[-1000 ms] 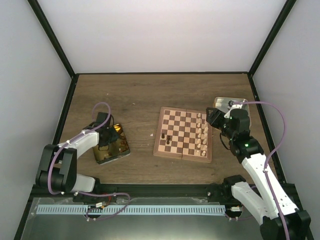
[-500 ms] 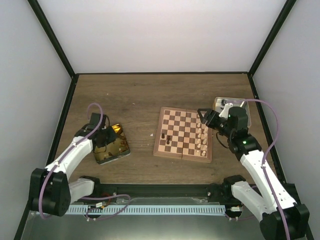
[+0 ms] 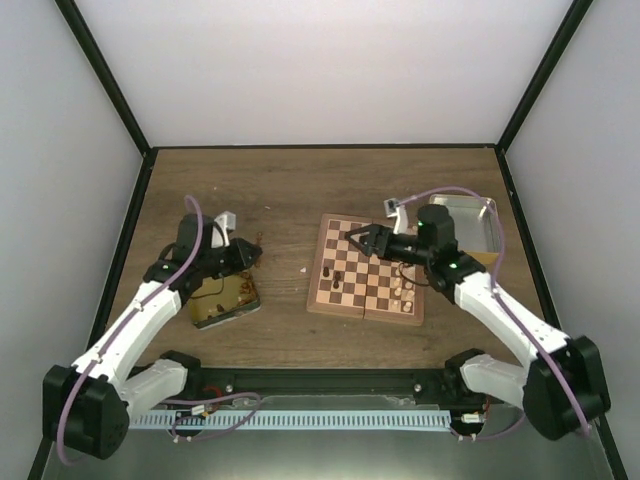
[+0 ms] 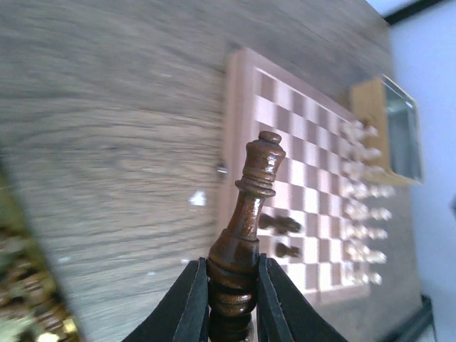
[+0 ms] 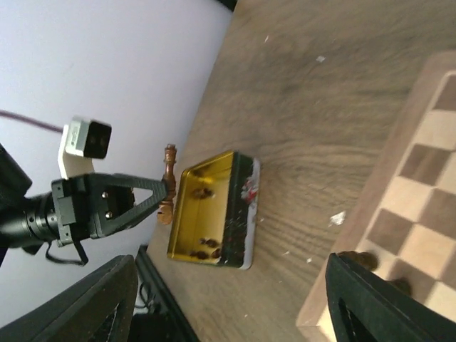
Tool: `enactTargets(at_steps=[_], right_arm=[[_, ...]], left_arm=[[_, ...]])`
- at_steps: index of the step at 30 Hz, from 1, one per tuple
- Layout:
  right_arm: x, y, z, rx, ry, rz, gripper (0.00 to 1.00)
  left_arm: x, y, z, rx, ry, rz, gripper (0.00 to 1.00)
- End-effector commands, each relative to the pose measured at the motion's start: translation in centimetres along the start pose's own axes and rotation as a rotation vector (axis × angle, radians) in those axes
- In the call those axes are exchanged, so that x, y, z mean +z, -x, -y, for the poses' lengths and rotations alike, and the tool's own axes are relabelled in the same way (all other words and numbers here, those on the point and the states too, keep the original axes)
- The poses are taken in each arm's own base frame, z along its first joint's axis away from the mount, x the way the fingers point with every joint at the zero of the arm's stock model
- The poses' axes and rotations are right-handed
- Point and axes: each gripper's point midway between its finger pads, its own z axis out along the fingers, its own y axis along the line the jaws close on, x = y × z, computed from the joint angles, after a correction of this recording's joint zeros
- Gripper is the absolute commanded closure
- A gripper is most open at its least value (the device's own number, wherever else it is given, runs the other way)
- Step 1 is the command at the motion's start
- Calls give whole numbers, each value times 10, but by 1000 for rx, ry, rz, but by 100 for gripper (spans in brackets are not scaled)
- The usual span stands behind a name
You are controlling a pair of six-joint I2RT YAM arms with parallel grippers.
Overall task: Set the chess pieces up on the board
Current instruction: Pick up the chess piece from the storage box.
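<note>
My left gripper (image 4: 231,296) is shut on the base of a tall dark brown chess piece (image 4: 251,206) and holds it above the table, left of the board (image 4: 241,85). From above, the left gripper (image 3: 250,256) hangs just right of the gold tin (image 3: 225,298). My right gripper (image 3: 358,238) stands open and empty over the board's (image 3: 318,262) far left part. Two dark pieces (image 3: 333,283) stand near the board's left edge. Several pale pieces (image 3: 405,288) line its right side. The right wrist view shows the left gripper (image 5: 160,196) with the held piece (image 5: 169,171).
The gold tin (image 5: 214,206) lies left of the board with several dark pieces inside. A silver tin (image 3: 470,225) sits at the board's right, behind my right arm. Black frame posts and white walls enclose the table.
My right arm swung left from the silver tin to over the board and its jaws widened. My left gripper rose out of the gold tin with the dark piece and moved right.
</note>
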Motion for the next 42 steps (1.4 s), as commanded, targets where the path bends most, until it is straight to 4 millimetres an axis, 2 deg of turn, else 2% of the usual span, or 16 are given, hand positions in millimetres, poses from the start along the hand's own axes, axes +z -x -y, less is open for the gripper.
enactTargets(at_steps=[1, 7, 13, 17, 21, 27, 37, 42], right_arm=[[18, 6, -50, -66, 193, -63, 26], [34, 13, -67, -80, 271, -126, 29], [37, 28, -62, -97, 163, -116, 34], [38, 26, -63, -106, 164, -144, 37], [38, 20, -70, -117, 205, -193, 39], [37, 15, -67, -118, 198, -207, 41], [34, 10, -77, -113, 259, -239, 65], [33, 12, -77, -109, 258, -227, 67]], left_arm=[[5, 0, 62, 148, -213, -24, 90], [20, -13, 115, 350, -337, -67, 90], [27, -16, 152, 498, -445, -69, 91], [30, -22, 170, 554, -526, -87, 91], [29, -25, 178, 598, -567, -92, 91], [23, -30, 181, 650, -596, -99, 91], [21, -19, 186, 705, -552, -81, 91], [21, -21, 185, 709, -544, -107, 91]])
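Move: The dark chess piece, upright in the left hand's fingers, is about 23 cm to the right hand's left, level fore and aft and some 5 cm lower. The right gripper, where it is being taken, is roughly 24 cm to the left hand's right, 1 cm ahead and 6 cm higher. From the left hand, the chessboard's middle is level, 25 cm right and 15 cm below; the storage box is 4 cm back, 10 cm left and 14 cm down. The chess piece, still pinched low by the left hand, is carried about 16 cm right towards the right gripper and raised 9 cm, the hand turning clockwise and tipping its fingers up. The right hand comes to meet it, about 6 cm left and a little up, turning slightly counter-clockwise, then partly closes its fingers around the head; a grip by them can't be made out. ##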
